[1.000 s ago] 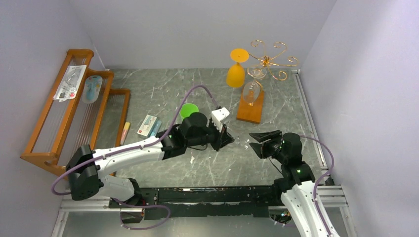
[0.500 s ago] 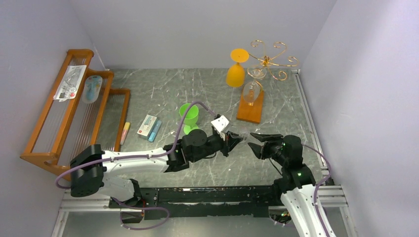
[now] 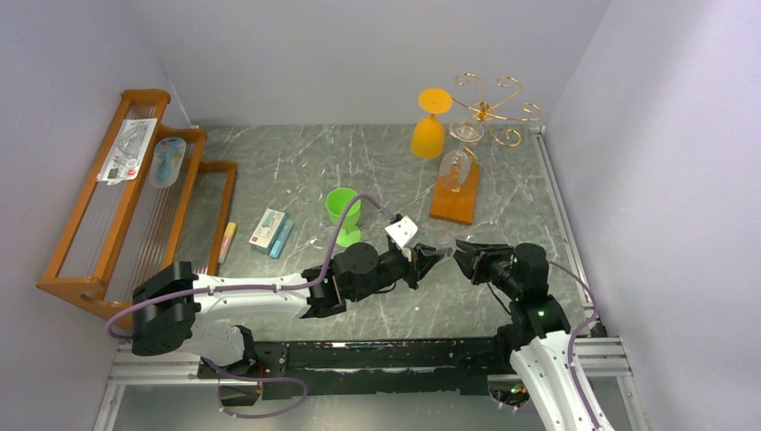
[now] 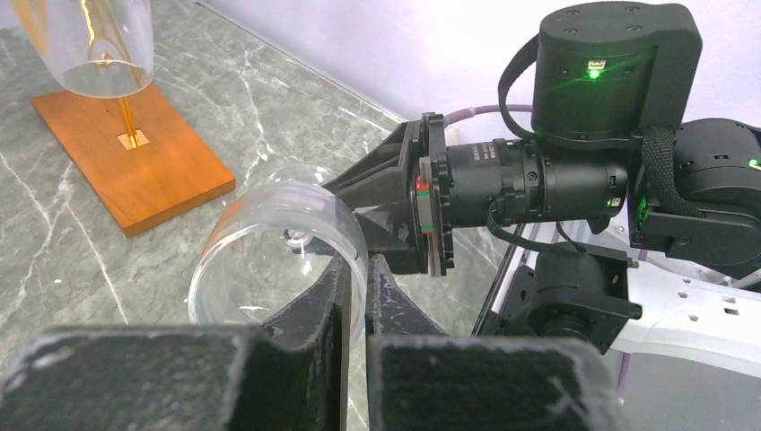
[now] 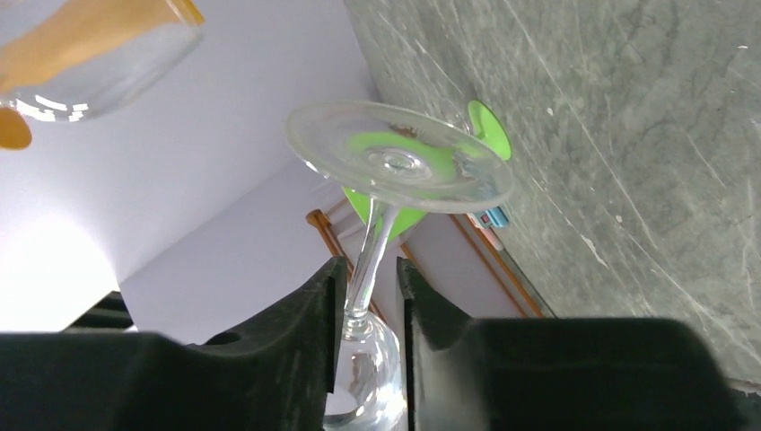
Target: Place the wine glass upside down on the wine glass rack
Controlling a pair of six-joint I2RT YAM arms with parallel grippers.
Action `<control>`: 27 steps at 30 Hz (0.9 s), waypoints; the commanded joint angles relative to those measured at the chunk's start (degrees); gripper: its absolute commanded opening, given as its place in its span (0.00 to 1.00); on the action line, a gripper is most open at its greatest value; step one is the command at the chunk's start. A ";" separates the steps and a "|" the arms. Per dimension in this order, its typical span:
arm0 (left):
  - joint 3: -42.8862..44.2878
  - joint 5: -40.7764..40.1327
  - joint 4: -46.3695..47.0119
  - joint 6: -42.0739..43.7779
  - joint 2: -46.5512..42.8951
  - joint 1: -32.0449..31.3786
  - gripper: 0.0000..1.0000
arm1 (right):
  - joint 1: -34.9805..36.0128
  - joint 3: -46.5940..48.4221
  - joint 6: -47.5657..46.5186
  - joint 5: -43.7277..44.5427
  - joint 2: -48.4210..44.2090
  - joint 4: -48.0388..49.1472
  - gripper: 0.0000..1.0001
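Observation:
A clear wine glass [image 3: 439, 254] lies sideways in the air between my two grippers. My left gripper [image 4: 357, 261] is shut on its rim, one finger inside the bowl [image 4: 269, 247] and one outside. My right gripper [image 5: 371, 266] faces it with its jaws either side of the stem [image 5: 374, 244], a narrow gap still showing beside the stem; the foot [image 5: 399, 167] lies just beyond its fingertips. The wine glass rack [image 3: 489, 111], gold wire on a wooden base [image 3: 454, 198], stands at the back right.
A clear glass [image 3: 456, 167] and an orange glass [image 3: 430, 127] hang upside down on the gold rack. A green glass [image 3: 343, 212] stands upright mid-table. A small box [image 3: 267, 227] lies left of it. A large slatted wooden rack [image 3: 135, 197] lines the left wall.
My left arm has carried the clear glass right and nearer, bringing its stem between the right gripper's jaws. Those jaws have narrowed around the stem. The green glass has come further into view.

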 commanded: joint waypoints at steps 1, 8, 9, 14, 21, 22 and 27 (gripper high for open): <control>-0.80 -1.19 6.33 1.41 0.07 -0.67 0.05 | 0.09 -1.01 1.15 -1.50 -0.69 2.28 0.26; -0.96 -0.30 6.62 2.45 0.36 -0.89 0.05 | 0.11 0.20 0.43 -2.53 0.74 2.30 0.23; -1.01 -0.14 6.76 2.36 0.49 -0.95 0.05 | 0.04 0.28 0.42 -2.68 0.91 2.52 0.23; -1.09 0.86 6.60 2.24 0.76 -1.06 0.05 | 0.08 -0.60 0.89 -4.59 2.17 6.03 0.30; -1.41 0.10 5.69 2.10 0.70 -1.15 0.05 | 0.07 0.55 -0.56 -4.70 2.79 5.74 0.21; -1.47 0.26 5.79 2.04 0.62 -1.15 0.05 | 0.11 0.54 -0.62 -4.51 2.63 5.80 0.16; -1.76 -0.07 4.71 0.41 0.20 -1.15 0.15 | 0.12 0.47 -2.86 -2.71 2.60 5.97 0.00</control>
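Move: Between the right hand's open fingers stands the stem of the clear wine glass, about 1 cm ahead, 1 cm left and level with them; from the left hand, which holds this glass by its rim, the stem lies roughly 5 cm ahead, 5 cm right and 8 cm below. From the right hand, the rack's wooden base is some 24 cm ahead, 1 cm left and 15 cm down; the green goblet about 13 cm ahead, 27 cm left and 9 cm down. Closing on the stem, the right hand creeps about 1 cm each left and up, edges slightly forward, then brings its part-open fingers nearly shut to pinch the stem just under the foot end of the glass. The left hand keeps its pads on the rim and sinks about 1.5 cm, nearly half of that at the very end, its grip effort dropping off. ##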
